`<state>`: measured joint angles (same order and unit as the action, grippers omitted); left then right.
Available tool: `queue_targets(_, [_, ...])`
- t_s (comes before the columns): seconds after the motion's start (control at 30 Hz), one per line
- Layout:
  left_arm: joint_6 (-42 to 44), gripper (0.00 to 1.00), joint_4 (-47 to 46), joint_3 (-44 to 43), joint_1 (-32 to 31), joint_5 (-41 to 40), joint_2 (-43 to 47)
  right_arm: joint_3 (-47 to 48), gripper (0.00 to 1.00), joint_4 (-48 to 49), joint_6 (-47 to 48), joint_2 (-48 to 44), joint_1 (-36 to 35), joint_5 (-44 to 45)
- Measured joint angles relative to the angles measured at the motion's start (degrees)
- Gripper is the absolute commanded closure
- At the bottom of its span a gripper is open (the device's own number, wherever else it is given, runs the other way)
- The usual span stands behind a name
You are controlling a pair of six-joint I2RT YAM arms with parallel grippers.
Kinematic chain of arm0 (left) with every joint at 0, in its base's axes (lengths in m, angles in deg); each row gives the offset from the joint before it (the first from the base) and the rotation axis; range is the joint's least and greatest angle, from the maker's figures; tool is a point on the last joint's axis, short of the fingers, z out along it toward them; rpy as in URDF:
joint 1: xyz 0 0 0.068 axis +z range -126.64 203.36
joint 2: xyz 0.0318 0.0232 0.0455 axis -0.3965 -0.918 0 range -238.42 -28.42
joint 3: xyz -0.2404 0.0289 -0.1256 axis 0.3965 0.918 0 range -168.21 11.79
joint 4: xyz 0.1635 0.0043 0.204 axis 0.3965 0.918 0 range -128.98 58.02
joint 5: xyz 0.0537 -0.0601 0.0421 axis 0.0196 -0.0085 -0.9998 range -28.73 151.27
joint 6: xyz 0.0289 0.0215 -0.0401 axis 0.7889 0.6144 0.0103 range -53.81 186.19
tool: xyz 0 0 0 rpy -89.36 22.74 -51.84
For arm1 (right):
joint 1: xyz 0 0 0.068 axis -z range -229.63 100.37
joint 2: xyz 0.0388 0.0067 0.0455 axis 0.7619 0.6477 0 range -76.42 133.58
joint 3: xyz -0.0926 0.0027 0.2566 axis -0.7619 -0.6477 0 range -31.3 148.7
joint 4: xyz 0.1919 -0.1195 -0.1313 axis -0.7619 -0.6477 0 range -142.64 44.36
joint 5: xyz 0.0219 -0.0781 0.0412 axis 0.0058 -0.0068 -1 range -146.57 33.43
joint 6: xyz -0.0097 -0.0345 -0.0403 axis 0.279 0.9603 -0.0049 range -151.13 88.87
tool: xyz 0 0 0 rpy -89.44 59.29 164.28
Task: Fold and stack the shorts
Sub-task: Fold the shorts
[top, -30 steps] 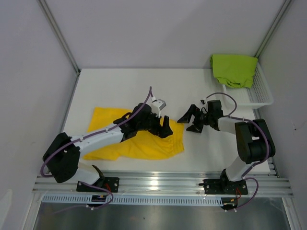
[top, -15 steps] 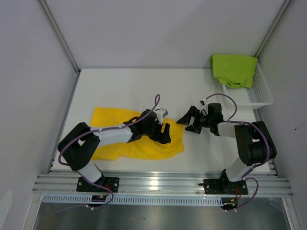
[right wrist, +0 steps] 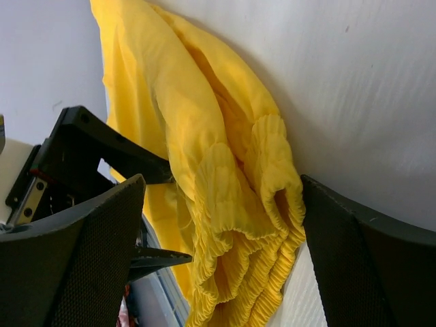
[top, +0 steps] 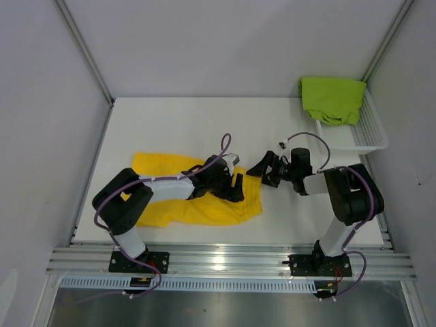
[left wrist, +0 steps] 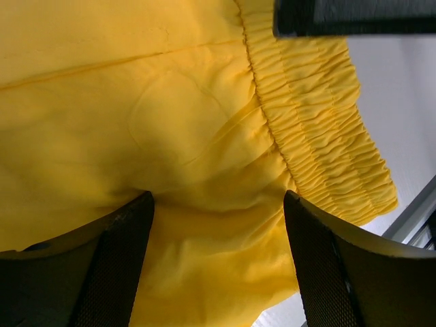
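The yellow shorts point(top: 170, 208) lie flat on the white table, waistband end to the right. My left gripper point(top: 238, 187) rests low on that end, open, with yellow cloth point(left wrist: 204, 136) bunched between its fingers point(left wrist: 116, 262). The ribbed waistband point(left wrist: 320, 122) runs along its right side. My right gripper point(top: 261, 173) is open just to the right. Its fingers point(right wrist: 371, 266) straddle the rumpled waistband point(right wrist: 238, 204) without pinching it. The lime green shorts point(top: 332, 99) lie folded in the basket at the back right.
The white mesh basket point(top: 371, 142) stands against the right wall. Grey walls close in the table on three sides. An aluminium rail point(top: 225, 262) runs along the near edge behind both arm bases. The left gripper's black body point(right wrist: 88, 146) shows in the right wrist view.
The left arm has folded lower, its elbow swinging in toward the shorts, while its gripper stays at the waistband end. The right gripper has edged left up to the waistband.
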<state>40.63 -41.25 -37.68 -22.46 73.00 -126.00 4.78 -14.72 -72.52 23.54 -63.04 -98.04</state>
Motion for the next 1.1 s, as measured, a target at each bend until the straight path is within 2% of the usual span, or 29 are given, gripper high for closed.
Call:
queue_targets(0.27, [-3.4, 0.21, -2.0, -1.5, 0.0, -0.7, -2.2, -4.9, 0.12, 6.6, -2.4, -0.2, 0.0, -2.8])
queue_targets(0.4, [-4.2, 0.21, -2.3, -2.8, 0.0, -0.7, -3.5, -6.5, 0.14, 7.0, -2.6, -1.2, 0.0, -3.7])
queue_targets(0.47, [-4.4, 0.21, -2.3, -3.6, 0.0, -0.8, -4.2, -6.7, 0.19, 6.8, -2.6, -1.2, 0.0, -4.1])
queue_targets(0.53, [-4.5, 0.21, -2.4, -4.0, -0.1, -0.9, -4.7, -6.7, 0.29, 5.4, -2.2, -1.6, 0.0, -4.0])
queue_targets(0.57, [-4.5, 0.21, -2.4, -4.2, -0.2, -1.0, -5.0, -6.7, 0.42, 4.3, -1.9, -1.7, 0.0, -4.0])
queue_targets(0.6, [-4.5, 0.21, -2.6, -4.3, -0.2, -1.0, -5.2, -6.7, 0.48, 2.9, -1.3, -1.9, 0.0, -3.3])
queue_targets(0.63, [-4.6, 0.21, -2.9, -4.5, -0.2, -1.0, -5.4, -6.7, 0.60, 1.6, -1.0, -2.1, 0.0, -2.9])
queue_targets(0.73, [-4.9, 0.22, -3.9, -5.0, -0.2, -1.0, -6.3, -6.5, 0.78, -3.1, 0.1, -2.3, -0.1, -1.3])
queue_targets(0.77, [-5.1, 0.22, -4.5, -5.1, -0.2, -1.0, -6.5, -6.3, 0.89, -4.2, 0.3, -2.4, -0.1, -1.0])
queue_targets(0.87, [-5.5, 0.21, -5.4, -5.1, -0.2, -1.1, -6.7, -4.0, 1.00, -8.5, 1.3, -2.6, -0.2, 0.1])
queue_targets(1.03, [-5.5, 0.22, -6.5, -4.9, -0.2, -2.1, -6.7, 3.9, 0.98, -17.2, 3.2, -0.4, -0.5, 1.4])
queue_targets(1.1, [-5.3, 0.21, -6.2, -4.9, -0.1, -2.8, -6.6, 8.1, 0.92, -20.9, 4.2, 1.4, -0.6, 2.1])
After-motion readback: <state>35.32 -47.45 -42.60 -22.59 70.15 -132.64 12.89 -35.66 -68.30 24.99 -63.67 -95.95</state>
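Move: The shorts' waistband, at its far end, lies between the right hand's open fingers, its middle about 2 cm back, 1 cm left and 2 cm below. The band's near corner is some 13 cm back and level sideways; the shorts' middle lies about 22 cm left and 5 cm back. From the left hand, low over the cloth, the band's far end is roughly 6 cm right and 2 cm ahead, the shorts' middle 15 cm left and 1 cm back. Right hand sweeps back about 4 cm, pinches the waistband, returns forward; open left hand pushes cloth forward and right. ##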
